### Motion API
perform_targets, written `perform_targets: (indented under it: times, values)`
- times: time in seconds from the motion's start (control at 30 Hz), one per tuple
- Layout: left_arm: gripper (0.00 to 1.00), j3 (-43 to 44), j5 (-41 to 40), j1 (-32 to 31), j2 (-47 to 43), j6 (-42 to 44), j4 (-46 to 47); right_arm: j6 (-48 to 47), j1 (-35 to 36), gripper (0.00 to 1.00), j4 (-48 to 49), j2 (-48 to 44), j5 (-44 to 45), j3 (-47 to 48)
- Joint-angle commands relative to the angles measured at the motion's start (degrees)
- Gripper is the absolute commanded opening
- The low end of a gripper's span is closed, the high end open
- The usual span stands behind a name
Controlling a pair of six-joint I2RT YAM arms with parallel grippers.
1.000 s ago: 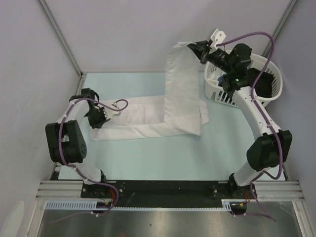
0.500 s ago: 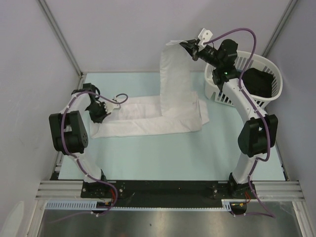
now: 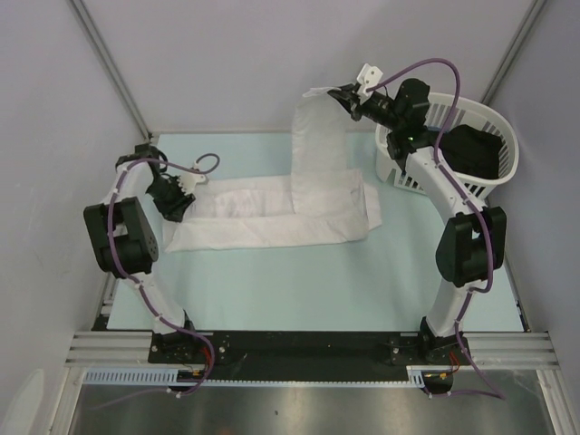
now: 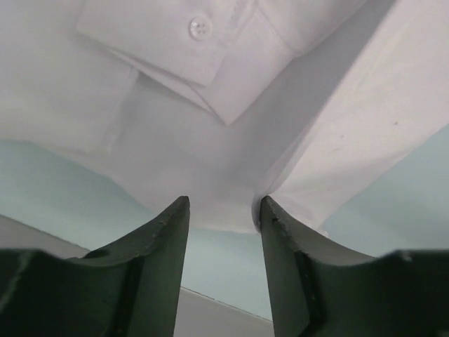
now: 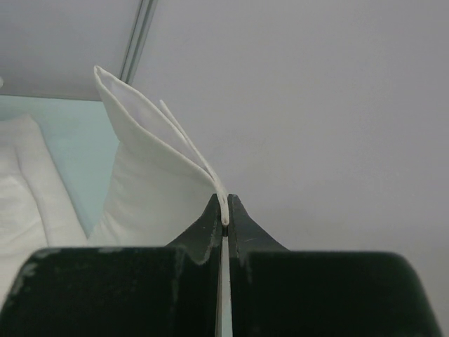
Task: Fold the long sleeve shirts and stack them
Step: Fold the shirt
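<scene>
A white long sleeve shirt [image 3: 263, 217] lies stretched across the pale green table [image 3: 272, 281]. One end rises in a tall fold [image 3: 317, 136] at the back. My right gripper [image 3: 343, 93] is shut on the top edge of that fold, and the right wrist view shows the thin cloth edge [image 5: 154, 175] pinched between the right gripper [image 5: 225, 210] tips. My left gripper [image 3: 181, 201] hovers at the shirt's left end. In the left wrist view the left gripper [image 4: 223, 207] is open with nothing between its fingers, just short of the shirt [image 4: 210, 140] and a buttoned cuff [image 4: 200, 28].
A white slatted basket [image 3: 494, 122] stands at the back right with something dark [image 3: 471, 149] inside it, close to my right arm. Walls close in the table on the left, back and right.
My left gripper has opened, let go of the shirt's left end and moved a little toward the back. My right gripper has lowered the lifted fold a little.
</scene>
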Motion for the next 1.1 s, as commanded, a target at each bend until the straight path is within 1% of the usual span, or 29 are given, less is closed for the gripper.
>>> perform_targets:
  times: [0.0, 0.03, 0.07, 0.1, 0.17, 0.23, 0.27, 0.33, 0.4, 0.43, 0.47, 0.5, 0.53, 0.67, 0.77, 0.9, 1.0, 1.07]
  values:
    - [0.58, 4.33, 9.02, 5.19, -3.44, -4.38, -4.92, -1.17, -0.02, 0.0, 2.94, -3.83, -1.12, -1.62]
    - [0.6, 3.72, 11.82, 6.67, -4.24, -6.04, -5.28, -1.0, 0.07, 0.0, 3.11, -4.0, -1.21, -1.97]
    - [0.66, 2.93, 13.07, 7.47, -5.11, -6.67, -5.28, -0.91, 0.16, 0.0, 3.37, -4.18, -1.12, -2.76]
    - [0.67, 0.75, 14.12, 8.26, -6.08, -7.8, -5.28, -0.73, 0.16, 0.0, 3.55, -4.44, -1.03, -3.03]
    - [0.68, -3.29, 15.54, 9.85, -8.02, -8.69, -4.49, -0.21, 0.16, 0.0, 3.99, -4.7, -1.03, -3.47]
    - [0.68, -6.11, 16.33, 10.81, -9.94, -7.73, -3.88, -0.03, 0.16, 0.0, 4.08, -4.79, -1.03, -3.73]
    - [0.69, -9.0, 15.72, 11.08, -10.65, -7.81, -2.66, 0.06, 0.24, 0.0, 4.08, -4.79, -0.95, -3.82]
    - [0.7, -10.61, 16.06, 13.0, -11.8, -8.78, 0.59, 0.15, 0.33, 0.0, 3.82, -4.79, -0.95, -3.73]
    - [0.71, -9.83, 18.43, 14.94, -11.28, -11.4, 2.27, 0.06, 0.24, 0.0, 3.55, -4.71, -1.12, -3.65]
    - [0.72, -8.78, 19.83, 17.04, -10.58, -12.2, 2.28, -0.03, 0.33, 0.0, 3.29, -4.79, -1.03, -3.65]
    - [0.73, -6.24, 20.89, 17.93, -9.01, -12.91, 1.93, -0.12, 0.25, 0.0, 3.2, -4.88, -0.95, -3.65]
    - [0.77, -5.26, 22.47, 18.46, -8.38, -13.87, 1.32, -0.2, 0.24, 0.0, 3.03, -4.88, -0.86, -3.65]
    - [0.78, -4.47, 22.92, 19.16, -8.03, -14.4, 1.31, -0.29, 0.24, 0.0, 2.85, -4.88, -0.77, -3.65]
    - [0.78, -5.24, 23.54, 20.22, -9.42, -14.67, 3.41, -0.91, 0.24, 0.0, 2.67, -4.62, 0.02, -3.47]
    - [0.77, -5.95, 22.84, 20.75, -10.04, -12.21, 2.63, -1.43, 0.16, 0.0, 2.67, -4.71, 0.81, -3.3]
    - [0.78, -6.3, 23.8, 20.58, -10.13, -5.01, -3.25, -2.66, -0.02, 0.0, 2.15, -5.06, 1.51, -3.38]
    - [0.77, -7.18, 21.87, 20.58, -9.08, -1.93, -5.8, -3.37, -0.11, 0.0, 1.88, -5.06, 2.22, -2.94]
    - [0.77, -8.84, 19.15, 20.58, -8.29, 0.52, -5.9, -3.63, -0.19, 0.0, 1.36, -4.97, 2.39, -2.33]
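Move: The shirt's near-left corner lies about 6 cm back and 2 cm left of my left hand, a little below it. The sleeve cuff is roughly 7 cm to this hand's right and 3 cm ahead; the shirt's far-left corner is some 10 cm ahead and 1 cm left. From my right hand, holding cloth up high, that near-left corner is about 42 cm left, 20 cm back and 36 cm down, and the shirt's right end lies 36 cm below, 11 cm back and 2 cm left. My left hand comes free of the shirt's turned-up fold, opening from half to wide. It lifts a little, dips back, then swings left and up, ending about 5 cm back, 5 cm left and 3 cm higher, off the shirt's left end; it turns some 25 degrees counter-clockwise and leans its tips rightward. My right hand keeps its pinch on the raised cloth, sinking slightly. ##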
